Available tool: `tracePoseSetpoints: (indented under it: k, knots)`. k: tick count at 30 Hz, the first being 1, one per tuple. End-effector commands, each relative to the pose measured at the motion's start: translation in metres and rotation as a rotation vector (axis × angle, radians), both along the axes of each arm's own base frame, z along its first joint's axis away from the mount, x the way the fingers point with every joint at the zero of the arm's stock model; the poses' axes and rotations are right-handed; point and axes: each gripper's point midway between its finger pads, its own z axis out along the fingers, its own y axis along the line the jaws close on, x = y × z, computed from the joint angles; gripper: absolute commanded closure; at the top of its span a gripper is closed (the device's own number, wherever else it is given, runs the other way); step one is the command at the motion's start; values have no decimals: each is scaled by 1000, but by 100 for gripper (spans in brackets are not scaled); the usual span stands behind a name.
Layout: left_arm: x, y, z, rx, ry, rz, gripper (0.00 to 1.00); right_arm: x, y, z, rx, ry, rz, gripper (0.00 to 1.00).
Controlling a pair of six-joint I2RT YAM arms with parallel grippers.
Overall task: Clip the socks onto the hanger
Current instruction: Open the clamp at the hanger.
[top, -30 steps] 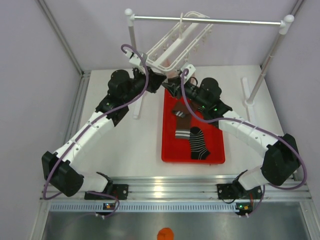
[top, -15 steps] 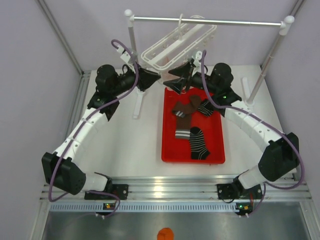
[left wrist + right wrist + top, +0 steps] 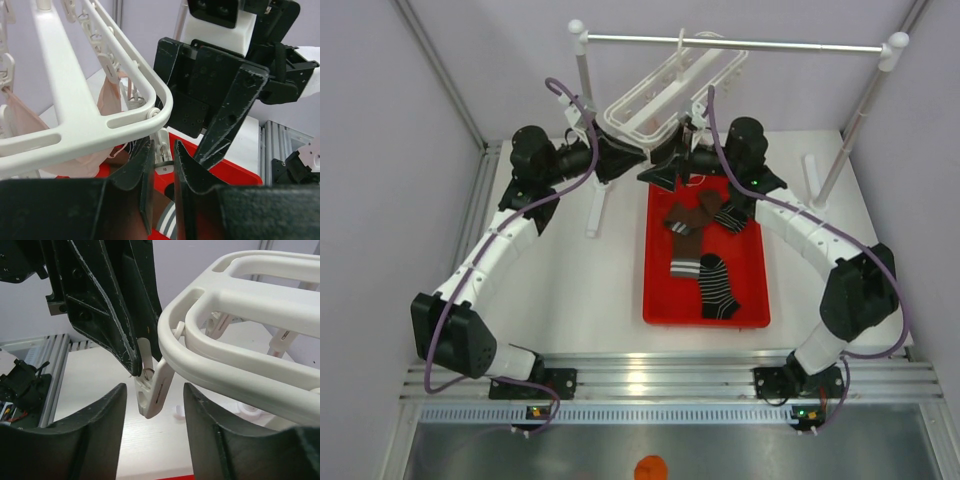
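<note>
The white hanger (image 3: 665, 90) hangs tilted from the crossbar. My left gripper (image 3: 632, 158) is at its low corner, shut on a small white peg (image 3: 165, 160) that sits between its fingertips (image 3: 145, 165). My right gripper (image 3: 154, 392) faces it from the other side. It is open, with the same peg (image 3: 157, 385) hanging free between its fingers and no sock in it. Two dark brown socks (image 3: 688, 228) and two black striped socks (image 3: 718, 288) lie in the red tray (image 3: 658, 300) below.
A stand with white posts and a metal crossbar (image 3: 740, 42) carries the hanger. Pale pink fabric (image 3: 107, 97) is clipped under the hanger frame. The two grippers are very close together over the tray's far end.
My right gripper opened and stayed at the hanger's corner peg. The left arm drew back slightly, still holding the peg.
</note>
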Motion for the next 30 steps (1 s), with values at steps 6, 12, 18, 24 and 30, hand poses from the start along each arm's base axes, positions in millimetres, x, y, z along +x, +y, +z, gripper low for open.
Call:
tracePoseSetpoints:
  k: [6, 12, 18, 24, 30]
  knots:
    - [-6, -1, 21, -29, -64, -42, 100, -1, 3, 31, 53, -57, 0, 87]
    - [15, 19, 26, -77, 111, 186, 58, 9, -2, 31, 52, -106, -144, 100]
    - [6, 39, 36, -118, 134, 305, 40, 14, -1, 25, 12, -201, -319, 100]
    - [4, 46, 27, -115, 223, 366, 33, 16, 7, 25, -10, -250, -418, 100]
    - [9, 46, 5, -74, 312, 421, 31, 16, 18, 23, -44, -291, -486, 100]
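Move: The hanger's near-end clip is already pinched in the left fingertips, about 1 cm to the right of that hand point, and sits between the open right fingers, about 1 cm to the left of theirs. From either hand the hanger's middle lies some 15 cm ahead, 6 cm right and 4 cm above; the pink cloth hangs about 8 cm ahead, 8 cm right and 8 cm below. The red tray lies about 5 cm back, 15 cm right, far below. The near-end clip changes hands: the right fingers shut on its lower end from the right while the left still pinches it, then the left fingers open wide and back off about 5 cm to the left, turning some 20 degrees counter-clockwise. The right hand keeps its pinch and draws the clip about 2 cm forward and 2 cm left, swinging roughly 25 degrees clockwise. ##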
